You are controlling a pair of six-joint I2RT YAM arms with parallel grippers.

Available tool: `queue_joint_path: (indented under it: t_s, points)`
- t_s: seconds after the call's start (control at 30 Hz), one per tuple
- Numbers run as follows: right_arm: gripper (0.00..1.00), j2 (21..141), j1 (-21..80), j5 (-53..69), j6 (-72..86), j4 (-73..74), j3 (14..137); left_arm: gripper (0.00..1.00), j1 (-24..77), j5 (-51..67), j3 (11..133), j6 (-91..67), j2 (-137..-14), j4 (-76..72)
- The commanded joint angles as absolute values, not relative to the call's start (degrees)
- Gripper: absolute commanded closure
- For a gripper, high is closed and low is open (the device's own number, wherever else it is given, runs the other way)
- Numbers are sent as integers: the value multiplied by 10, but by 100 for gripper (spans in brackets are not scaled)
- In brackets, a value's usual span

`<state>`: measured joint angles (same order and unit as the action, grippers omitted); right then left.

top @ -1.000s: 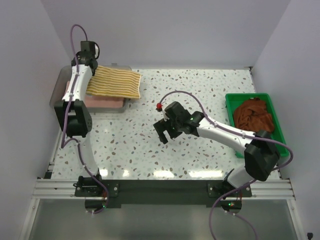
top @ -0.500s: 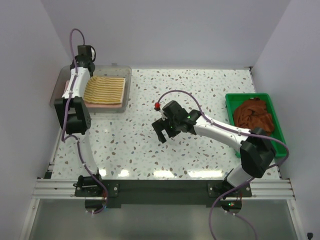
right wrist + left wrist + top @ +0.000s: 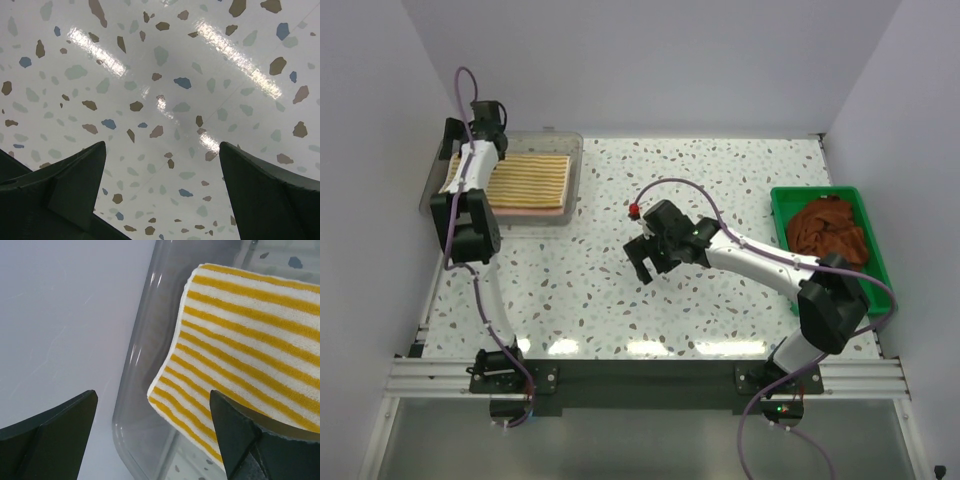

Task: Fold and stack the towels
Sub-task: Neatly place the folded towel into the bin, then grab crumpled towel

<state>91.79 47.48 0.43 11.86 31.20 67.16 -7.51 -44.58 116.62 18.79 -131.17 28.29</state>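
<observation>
A yellow-and-white striped towel lies folded flat in the clear grey bin. It rests on a salmon-pink towel, of which only the near edge shows. My left gripper hangs open over the bin's far-left corner, with nothing between its fingers. Rust-brown towels lie crumpled in the green tray at the right. Over the middle of the table my right gripper stands open and empty.
The bin's curved wall lies close below the left fingers, with the white side wall just beyond it. The speckled table stretches between bin and tray. The right arm's link reaches from the tray side to the centre.
The left gripper has opened and let go of the striped towel, which now lies flat inside the bin. That gripper drew back toward the far-left corner. The right arm barely moved.
</observation>
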Motion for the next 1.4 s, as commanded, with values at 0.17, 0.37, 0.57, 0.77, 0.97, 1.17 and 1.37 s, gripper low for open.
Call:
queue_joint_path:
  t_s: [0.17, 0.37, 0.57, 0.77, 0.97, 1.17, 1.37]
  points:
    - [1, 871, 407, -135, 138, 345, 724, 0, -78, -270, 1180, -60, -1175, 352]
    - [1, 825, 291, -309, 210, 390, 740, 0, -43, -35, 907, -146, -973, 239]
    - [1, 817, 119, -338, 276, 432, 744, 0, 70, -3, 744, -156, -828, 193]
    - [12, 841, -10, -280, 319, 363, 722, 0, 102, 51, 532, -164, -723, 180]
    - [32, 903, -59, -251, 330, 345, 717, 0, 110, 85, 412, -163, -648, 142]
    - [44, 946, -83, -231, 321, 307, 690, 0, 110, 78, 375, -153, -635, 122]
    - [58, 981, -91, -198, 287, 275, 683, 0, 110, 70, 381, -151, -639, 120]
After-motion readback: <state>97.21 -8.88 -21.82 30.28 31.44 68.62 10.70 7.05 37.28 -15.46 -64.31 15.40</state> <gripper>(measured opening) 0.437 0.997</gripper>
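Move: The right hand is over the bare middle of the table. The brown towel lies about 48 cm to its right, 8 cm ahead and 7 cm lower, inside the green bin, whose middle is 48 cm right and 3 cm ahead. From the left hand, the striped towel just laid in the gray bin is some 12 cm right, 9 cm back and 8 cm below; the brown towel is roughly 93 cm right and 21 cm back. Sweeping right about 39 cm and some 12 cm forward, the right hand arcs up and turns clockwise roughly 85 degrees, then sinks onto the left part of the brown towel in the green bin, its fingers closing to under half open. The left hand, still wide open, leaves the gray bin, rising as it goes right, then back and down, tipping its fingers from leftward to downward. ##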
